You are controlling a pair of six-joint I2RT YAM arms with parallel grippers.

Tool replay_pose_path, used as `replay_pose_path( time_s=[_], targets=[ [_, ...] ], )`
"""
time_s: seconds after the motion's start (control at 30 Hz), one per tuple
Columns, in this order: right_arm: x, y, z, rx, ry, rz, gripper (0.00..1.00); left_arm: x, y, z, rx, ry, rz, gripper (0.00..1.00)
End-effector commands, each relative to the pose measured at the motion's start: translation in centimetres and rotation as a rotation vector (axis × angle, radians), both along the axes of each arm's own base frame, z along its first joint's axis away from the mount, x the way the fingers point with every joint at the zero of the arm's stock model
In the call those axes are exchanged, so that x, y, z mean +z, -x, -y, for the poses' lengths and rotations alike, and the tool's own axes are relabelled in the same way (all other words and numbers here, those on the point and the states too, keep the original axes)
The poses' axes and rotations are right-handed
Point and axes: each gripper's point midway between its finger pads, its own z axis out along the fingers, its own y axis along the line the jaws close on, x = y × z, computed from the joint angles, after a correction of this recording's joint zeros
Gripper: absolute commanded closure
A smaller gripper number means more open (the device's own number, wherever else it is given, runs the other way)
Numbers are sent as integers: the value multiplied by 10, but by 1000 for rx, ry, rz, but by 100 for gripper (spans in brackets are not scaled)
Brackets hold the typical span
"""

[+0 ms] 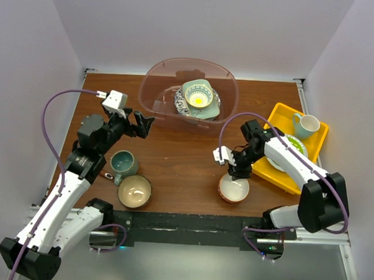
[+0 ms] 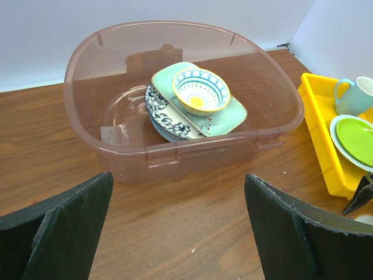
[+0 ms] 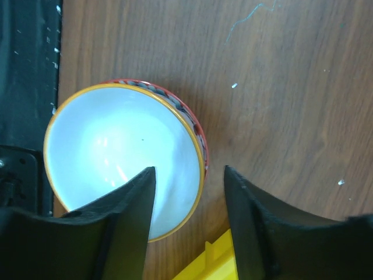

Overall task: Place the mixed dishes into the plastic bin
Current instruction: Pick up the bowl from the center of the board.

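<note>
The plastic bin [image 1: 153,83] [image 2: 87,116] stands at the back centre. It holds a blue-patterned plate [image 2: 160,111], a mint square dish [image 2: 224,119] and a small patterned bowl [image 1: 199,98] [image 2: 201,90]. A teal mug [image 1: 122,164] and a tan bowl [image 1: 134,191] sit at the near left. Near the front edge is a white-inside bowl with a red patterned outside [image 1: 233,189] [image 3: 111,146]. My right gripper [image 1: 238,173] [image 3: 189,172] straddles its rim, one finger inside and one outside, with gaps still showing. In front of the bin, my left gripper [image 1: 144,122] [image 2: 179,178] hangs wide open and empty.
A yellow tray [image 1: 281,113] [image 2: 317,116] lies at the right with a pale mug [image 1: 305,125] [image 2: 355,96] and a lime-green plate [image 1: 293,146] [image 2: 358,137] on it. The tray's corner lies close to the right gripper.
</note>
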Motion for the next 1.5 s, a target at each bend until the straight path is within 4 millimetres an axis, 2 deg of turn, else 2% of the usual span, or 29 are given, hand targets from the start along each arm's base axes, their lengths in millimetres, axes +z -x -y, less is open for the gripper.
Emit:
replay_pose_path(
  time_s=[0.0, 0.17, 0.2, 0.3, 0.33, 0.53, 0.7, 0.8, 0.97, 1.03, 1.3, 1.47],
  targets=[
    [-12, -11, -1, 3, 40, 36, 52, 5, -1, -6, 20, -16, 40, 0],
    [-21, -9, -4, 26, 76, 29, 70, 3, 1, -7, 21, -18, 37, 0],
    [-20, -8, -6, 26, 76, 29, 80, 4, 1, -7, 23, -17, 38, 0],
    [-14, -9, -7, 24, 70, 37, 97, 3, 1, -7, 23, -19, 39, 0],
    [-14, -9, -7, 25, 71, 39, 100, 2, 1, -7, 23, -18, 35, 0],
    [4, -10, -7, 20, 53, 82, 100, 1, 1, -6, 18, -17, 32, 0],
    [25, -13, -16, 9, 1, 108, 100, 0, 1, -4, 3, -17, 30, 0],
    [28, -15, -19, 1, -13, 102, 100, 0, 1, -1, -11, -14, 29, 0],
    [21, -19, -26, -32, -27, 54, 100, -2, 1, 2, -25, -14, 25, 0],
    [25, -25, -30, -53, -46, 46, 100, -4, 1, 3, -34, -14, 22, 0],
    [60, -35, -58, -154, -172, -74, 100, -7, 8, 30, -185, 25, -2, 0],
    [68, -40, -66, -248, -202, -151, 100, -11, 11, 42, -247, 59, -38, 0]
  ],
)
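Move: Just behind the right hand, some 5 cm back, 2 cm left and 4 cm down, is the middle of the white bowl, with its far rim near the fingers. The bowl sits nested in a red bowl, whose middle is 6 cm below the hand. The yellow tray's middle is roughly 13 cm ahead and 19 cm right of the hand; the plastic bin's is about 35 cm ahead and 21 cm left. From the left hand, the white bowl is about 35 cm right, 15 cm back and 25 cm down. Sinking about 2 cm, the right hand closes its half-open fingers on the white bowl's forward-right rim and pinches it, then lifts, with a small dip midway, to some 6 cm above its lowest point while carrying it about 4 cm left and nearly as far forward towards the bin. Late on, the left hand, open and empty, drifts 3 cm right and turns some 10 degrees clockwise. ##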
